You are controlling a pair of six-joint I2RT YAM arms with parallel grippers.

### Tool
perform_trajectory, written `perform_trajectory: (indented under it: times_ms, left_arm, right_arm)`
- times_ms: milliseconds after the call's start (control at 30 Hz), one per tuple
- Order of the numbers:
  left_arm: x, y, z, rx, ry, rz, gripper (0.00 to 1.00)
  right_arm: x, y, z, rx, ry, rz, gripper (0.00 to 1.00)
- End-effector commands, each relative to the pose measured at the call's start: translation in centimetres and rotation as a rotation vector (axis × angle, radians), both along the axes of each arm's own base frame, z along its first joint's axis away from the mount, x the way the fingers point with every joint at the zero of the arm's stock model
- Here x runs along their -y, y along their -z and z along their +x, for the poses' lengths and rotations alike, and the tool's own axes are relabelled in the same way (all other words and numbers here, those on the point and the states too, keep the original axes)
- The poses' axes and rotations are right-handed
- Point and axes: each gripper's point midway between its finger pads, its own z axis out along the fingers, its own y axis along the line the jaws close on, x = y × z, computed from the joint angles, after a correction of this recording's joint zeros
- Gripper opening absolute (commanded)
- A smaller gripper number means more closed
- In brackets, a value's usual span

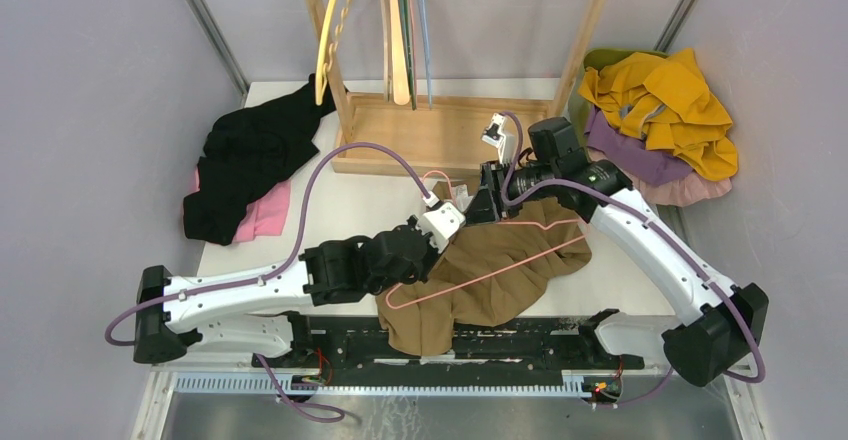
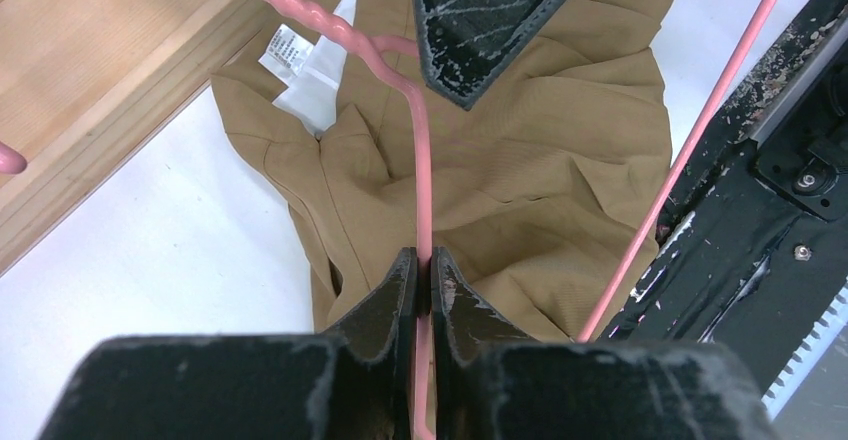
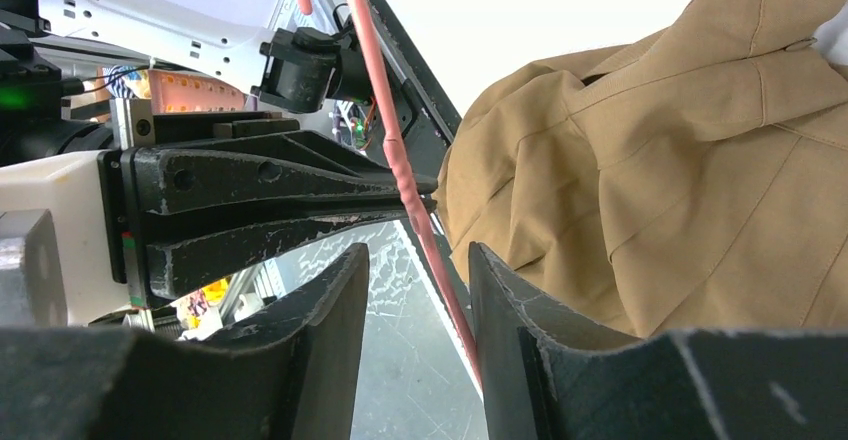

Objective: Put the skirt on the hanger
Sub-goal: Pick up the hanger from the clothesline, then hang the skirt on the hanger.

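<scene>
A brown skirt (image 1: 500, 270) lies crumpled at the table's near middle, with a pink wire hanger (image 1: 480, 278) held in the air above it. My left gripper (image 2: 424, 265) is shut on the hanger (image 2: 422, 160) wire just below its twisted neck, over the skirt (image 2: 560, 160). My right gripper (image 3: 418, 260) faces it from the other side and is open. The hanger (image 3: 395, 150) wire runs through its gap close to one finger, not pinched. The skirt (image 3: 680, 190) lies well below that finger. The skirt's white label (image 2: 290, 55) shows near the neck.
A wooden rack base (image 1: 420, 135) stands just behind the grippers, with several hangers (image 1: 400, 40) on it. A black garment (image 1: 250, 155) over pink cloth (image 1: 265, 215) lies at the left. A yellow and purple clothes pile (image 1: 660, 120) sits back right. The arms' black rail (image 1: 480, 345) borders the near edge.
</scene>
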Motion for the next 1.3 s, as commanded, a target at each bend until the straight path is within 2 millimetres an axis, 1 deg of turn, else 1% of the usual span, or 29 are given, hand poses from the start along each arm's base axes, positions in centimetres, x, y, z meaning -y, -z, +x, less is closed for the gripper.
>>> perform_trajectory:
  times_ms: [0,100,200,267,367,400,433,467,500,533,567,633,733,800,867,933,1000,1067,1133,1200,1267]
  left_arm:
    - [1.5,-3.9,0.3,0.068,0.031,-0.103,0.03]
    - [1.6,-4.2,0.0,0.069,0.047,-0.121,0.03]
    - [1.8,-4.2,0.0,0.069,0.054,-0.124,0.03]
    - [1.9,-4.0,0.1,0.069,0.052,-0.12,0.03]
    - [2.0,-3.9,0.2,0.071,0.048,-0.116,0.03]
    - [2.0,-3.9,0.2,0.071,0.046,-0.113,0.04]
    - [1.9,-3.8,0.3,0.071,0.039,-0.11,0.05]
    - [1.9,-3.8,0.4,0.073,0.031,-0.108,0.07]
    - [1.8,-3.8,0.6,0.072,0.014,-0.105,0.14]
    - [1.5,-3.8,0.8,0.072,-0.007,-0.102,0.23]
    - [1.3,-3.9,1.0,0.072,-0.027,-0.102,0.32]
    - [0.6,-4.2,1.4,0.074,-0.069,-0.104,0.44]
    - [-0.2,-5.2,1.7,0.079,-0.115,-0.117,0.53]
    - [-1.1,-6.1,2.2,0.089,-0.173,-0.13,0.58]
    - [-1.6,-7.0,2.5,0.088,-0.21,-0.141,0.61]
    - [-2.1,-7.6,2.7,0.078,-0.249,-0.144,0.63]
    - [-2.5,-7.6,2.9,0.058,-0.294,-0.136,0.63]
    - [-2.7,-7.3,3.0,0.03,-0.333,-0.122,0.64]
    - [-2.6,-6.2,3.2,-0.009,-0.366,-0.101,0.66]
    - [-2.2,-4.7,3.6,-0.065,-0.388,-0.083,0.66]
    - [-1.4,-2.6,4.1,-0.134,-0.401,-0.065,0.67]
  right_arm:
    - [-0.8,-0.3,0.2,0.021,-0.032,0.044,0.46]
    - [-1.1,0.3,0.3,0.01,-0.036,0.044,0.44]
    - [-1.5,0.5,0.4,0.005,-0.04,0.055,0.42]
    - [-1.7,0.4,0.3,0.004,-0.047,0.061,0.39]
    - [-2.0,0.3,0.2,0.006,-0.058,0.07,0.28]
    - [-2.1,0.3,0.3,0.009,-0.058,0.075,0.23]
    - [-2.1,0.1,0.3,0.014,-0.055,0.08,0.15]
    - [-2.2,0.0,0.4,0.02,-0.05,0.087,0.12]
    - [-2.2,-0.1,0.5,0.027,-0.04,0.087,0.06]
    - [-2.0,0.0,0.7,0.035,-0.025,0.078,0.02]
    - [-1.8,0.1,0.8,0.042,-0.011,0.065,0.01]
    - [-1.3,0.8,1.1,0.059,0.016,0.027,0.01]
    - [-0.3,2.0,1.6,0.089,0.072,-0.034,0.01]
    - [0.6,2.7,2.1,0.118,0.123,-0.085,0.01]
    - [1.8,2.8,2.9,0.154,0.186,-0.117,0.01]
    - [3.3,2.4,3.9,0.193,0.263,-0.143,0.01]
    - [5.5,1.8,5.1,0.231,0.362,-0.166,0.01]
    - [8.0,0.7,6.0,0.267,0.467,-0.16,0.01]
    - [10.8,-0.3,6.7,0.306,0.577,-0.172,0.01]
    - [13.0,-1.2,7.0,0.348,0.662,-0.2,0.01]
    - [14.3,-1.7,6.9,0.373,0.711,-0.232,0.01]
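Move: The pink hanger's twisted neck is about 2 cm left of the open right hand, level fore and aft, 1 cm lower. From the left hand, already gripping the hanger's shoulder, the neck is about 6 cm right, 3 ahead and 4 above. Below the right hand by 25 cm, the brown skirt's middle lies 3 cm right and 1 back; the rack's wooden base lies 25 cm ahead, 3 left, equally low. Right hand pinches the hanger's neck, left releases and lifts, then right swings it some 12 cm right, forward, clockwise. ##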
